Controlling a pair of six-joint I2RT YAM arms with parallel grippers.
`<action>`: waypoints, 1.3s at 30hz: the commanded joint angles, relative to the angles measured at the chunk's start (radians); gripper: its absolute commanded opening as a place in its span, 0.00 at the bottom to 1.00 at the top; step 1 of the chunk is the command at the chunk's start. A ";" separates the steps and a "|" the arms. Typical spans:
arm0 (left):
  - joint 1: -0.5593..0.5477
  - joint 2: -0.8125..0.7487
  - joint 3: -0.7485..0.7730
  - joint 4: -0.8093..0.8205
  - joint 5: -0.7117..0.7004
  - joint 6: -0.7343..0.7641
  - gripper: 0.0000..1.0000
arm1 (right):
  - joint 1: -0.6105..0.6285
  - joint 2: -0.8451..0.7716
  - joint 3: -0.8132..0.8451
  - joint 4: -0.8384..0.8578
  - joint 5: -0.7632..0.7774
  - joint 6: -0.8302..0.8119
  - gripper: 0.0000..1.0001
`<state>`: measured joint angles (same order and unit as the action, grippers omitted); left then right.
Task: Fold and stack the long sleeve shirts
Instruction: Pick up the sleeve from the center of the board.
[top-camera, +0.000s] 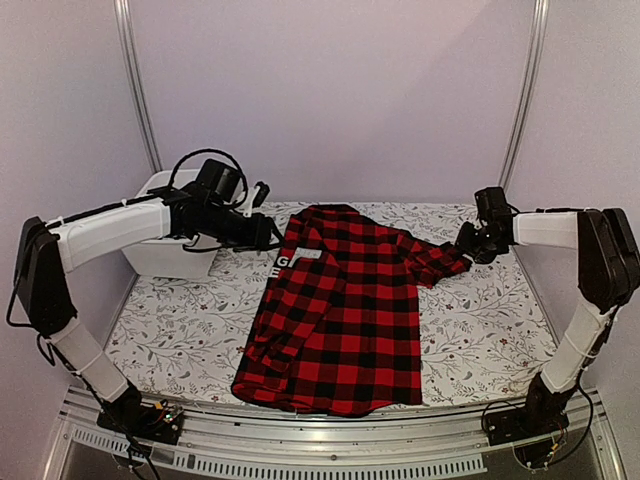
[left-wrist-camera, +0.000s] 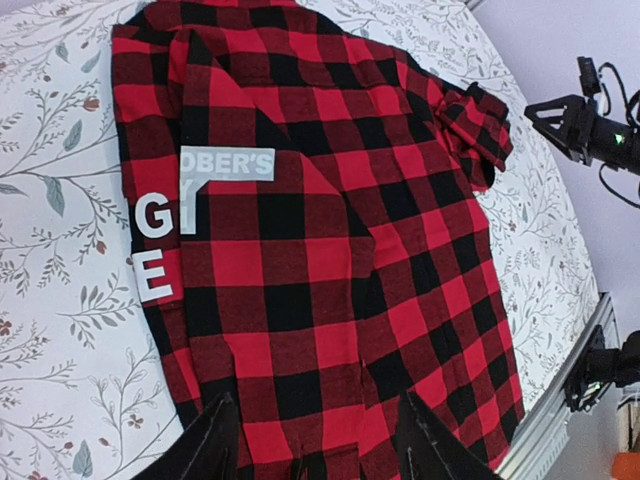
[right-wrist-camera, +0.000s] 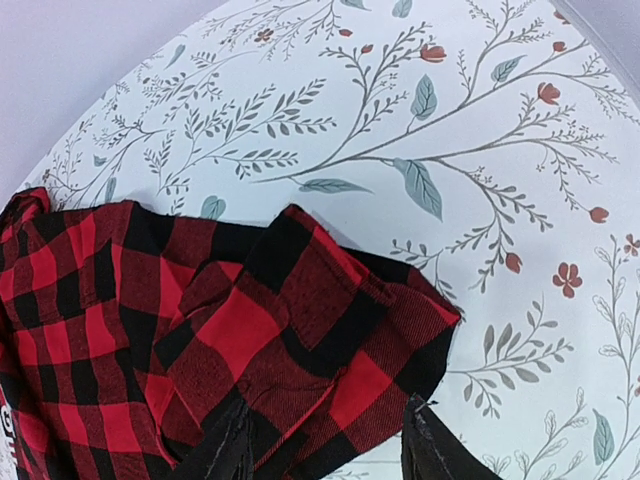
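Observation:
A red-and-black check long sleeve shirt (top-camera: 340, 310) lies spread on the floral table cover, collar end towards the back. Its white lettered tag (left-wrist-camera: 225, 163) shows near the left edge. My left gripper (top-camera: 268, 232) hovers at the shirt's upper left edge. In the left wrist view the left gripper (left-wrist-camera: 315, 440) is open, its fingers apart over flat cloth with nothing pinched. My right gripper (top-camera: 468, 245) is at the bunched sleeve cuff (right-wrist-camera: 330, 320) on the shirt's right. It (right-wrist-camera: 320, 440) stands open astride the cuff, with bare table showing beside one finger (right-wrist-camera: 430, 450).
A white plastic bin (top-camera: 160, 255) stands at the back left, behind the left arm. The floral table cover (top-camera: 480, 330) runs to a metal rail (top-camera: 330, 425) at the near edge. Two slanted poles (top-camera: 138, 90) rise at the back corners.

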<state>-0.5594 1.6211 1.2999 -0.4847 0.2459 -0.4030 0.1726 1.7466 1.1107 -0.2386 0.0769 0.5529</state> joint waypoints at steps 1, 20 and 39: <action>-0.031 -0.040 -0.033 0.027 0.036 -0.018 0.54 | -0.038 0.071 0.067 0.034 -0.054 -0.041 0.49; -0.048 -0.139 -0.091 0.016 0.054 -0.050 0.54 | -0.073 0.254 0.180 0.076 -0.190 -0.081 0.13; -0.049 -0.087 -0.179 0.288 0.322 -0.244 0.56 | 0.263 -0.104 0.020 0.106 -0.168 -0.042 0.00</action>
<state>-0.5995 1.5005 1.1488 -0.3054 0.4820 -0.5827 0.3347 1.6951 1.1557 -0.1631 -0.0998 0.4824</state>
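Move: The right hand's open fingers stand over the outer part of the outstretched sleeve: the spot to grip is some 4 cm ahead, straight in line, and about 6 cm below. The sleeve joins the shirt's shoulder roughly 17 cm to this hand's left and 8 cm ahead; the middle of the shirt body is some 32 cm left and 12 cm back. From the left hand that sleeve end lies about 47 cm to its right, 11 cm ahead and 18 cm down. Down and forward about 5 cm each way, the right hand sinks onto the outer sleeve and its half-open fingers shut, pinching a fold of cloth; it then rises and swings left some 11 cm, drawing back a little and turning about 20 degrees counter-clockwise, keeping the fold. The left hand, empty and half open, eases back and to the right. ##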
